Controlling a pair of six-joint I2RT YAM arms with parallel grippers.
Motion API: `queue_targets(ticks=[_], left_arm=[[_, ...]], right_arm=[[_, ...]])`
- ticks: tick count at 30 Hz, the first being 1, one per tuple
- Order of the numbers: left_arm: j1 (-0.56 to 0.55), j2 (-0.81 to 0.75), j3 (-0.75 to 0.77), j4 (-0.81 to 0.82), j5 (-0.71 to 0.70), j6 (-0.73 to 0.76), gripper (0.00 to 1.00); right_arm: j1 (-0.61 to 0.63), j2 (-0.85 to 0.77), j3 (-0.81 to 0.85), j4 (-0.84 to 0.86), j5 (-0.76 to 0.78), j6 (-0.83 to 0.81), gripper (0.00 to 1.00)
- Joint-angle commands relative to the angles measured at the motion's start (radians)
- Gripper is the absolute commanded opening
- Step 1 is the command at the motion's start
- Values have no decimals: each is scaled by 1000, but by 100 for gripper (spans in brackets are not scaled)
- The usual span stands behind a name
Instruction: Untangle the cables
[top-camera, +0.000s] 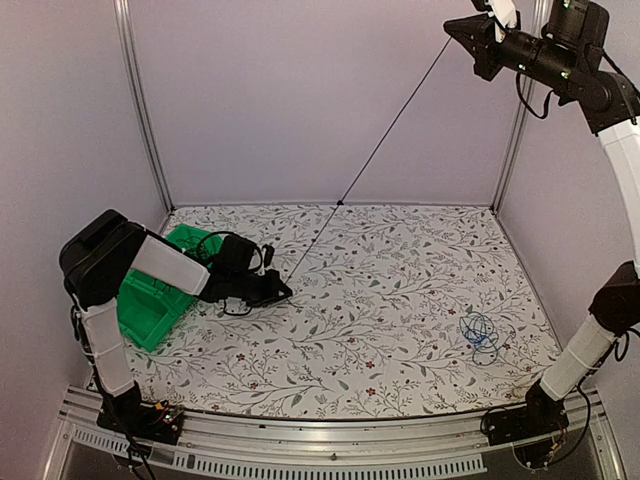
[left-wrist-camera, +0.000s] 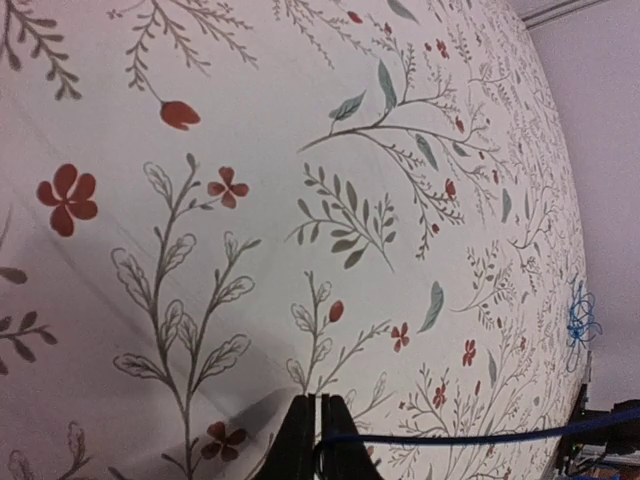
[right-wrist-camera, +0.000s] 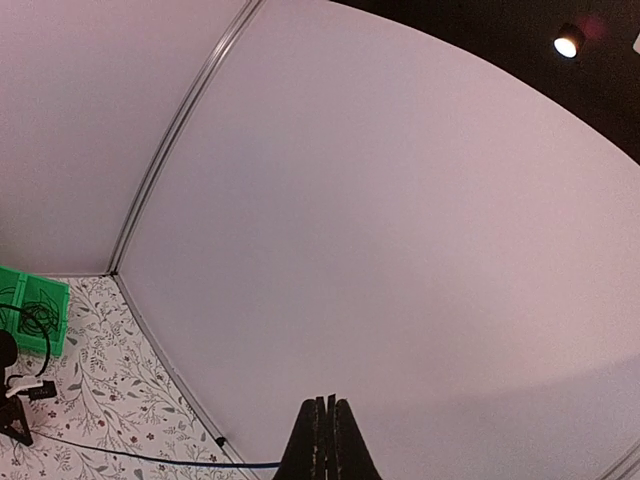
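One thin dark cable (top-camera: 375, 150) is stretched taut through the air between my two grippers. Low over the table at the left, my left gripper (top-camera: 286, 291) is shut on its lower end; in the left wrist view the cable (left-wrist-camera: 470, 437) leaves the closed jaws (left-wrist-camera: 317, 425) toward the right. My right gripper (top-camera: 450, 33) is raised high at the back right and is shut on the upper end; in the right wrist view the cable (right-wrist-camera: 150, 459) runs left from the closed jaws (right-wrist-camera: 325, 415). A bright blue cable (top-camera: 480, 334) (left-wrist-camera: 580, 320) lies coiled on the table at the right.
A green bin (top-camera: 150, 305) (right-wrist-camera: 30, 310) stands at the left edge beside my left arm, with thin black cables (top-camera: 222, 240) (right-wrist-camera: 28, 325) looped at it. Pale walls with metal corner posts (top-camera: 140, 100) enclose the flowered table (top-camera: 380, 300).
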Motion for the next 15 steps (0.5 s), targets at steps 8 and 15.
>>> queue_targets(ticks=[8, 15], left_arm=[[17, -184, 90, -262, -127, 159, 0], [101, -409, 230, -543, -213, 270, 0]], right_arm=[[-22, -136, -352, 57, -174, 3, 0], [1, -210, -748, -2, -380, 92, 0]])
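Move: Both shut grippers hold the ends of one taut cable, the right gripper about 29 cm to the right of the left one and 60 cm above it. From the left gripper the green bin's middle lies some 27 cm left and 4 cm ahead, at about its height; the loose blue cable lies about 43 cm right, 12 cm back. From the right gripper that bin is roughly 56 cm left, 6 cm ahead and 60 cm down, the blue cable 14 cm right, 10 cm back. Let the tension out of the stretched cable: bring the right gripper down about 16 cm and slightly left, tipping its fingers down some 20 degrees and turning a little counter-clockwise. After a brief hold, raise the left gripper about 12 cm, easing left towards the green bin and a little forward, its fingers tilting up. Keep both grippers shut on the cable. ##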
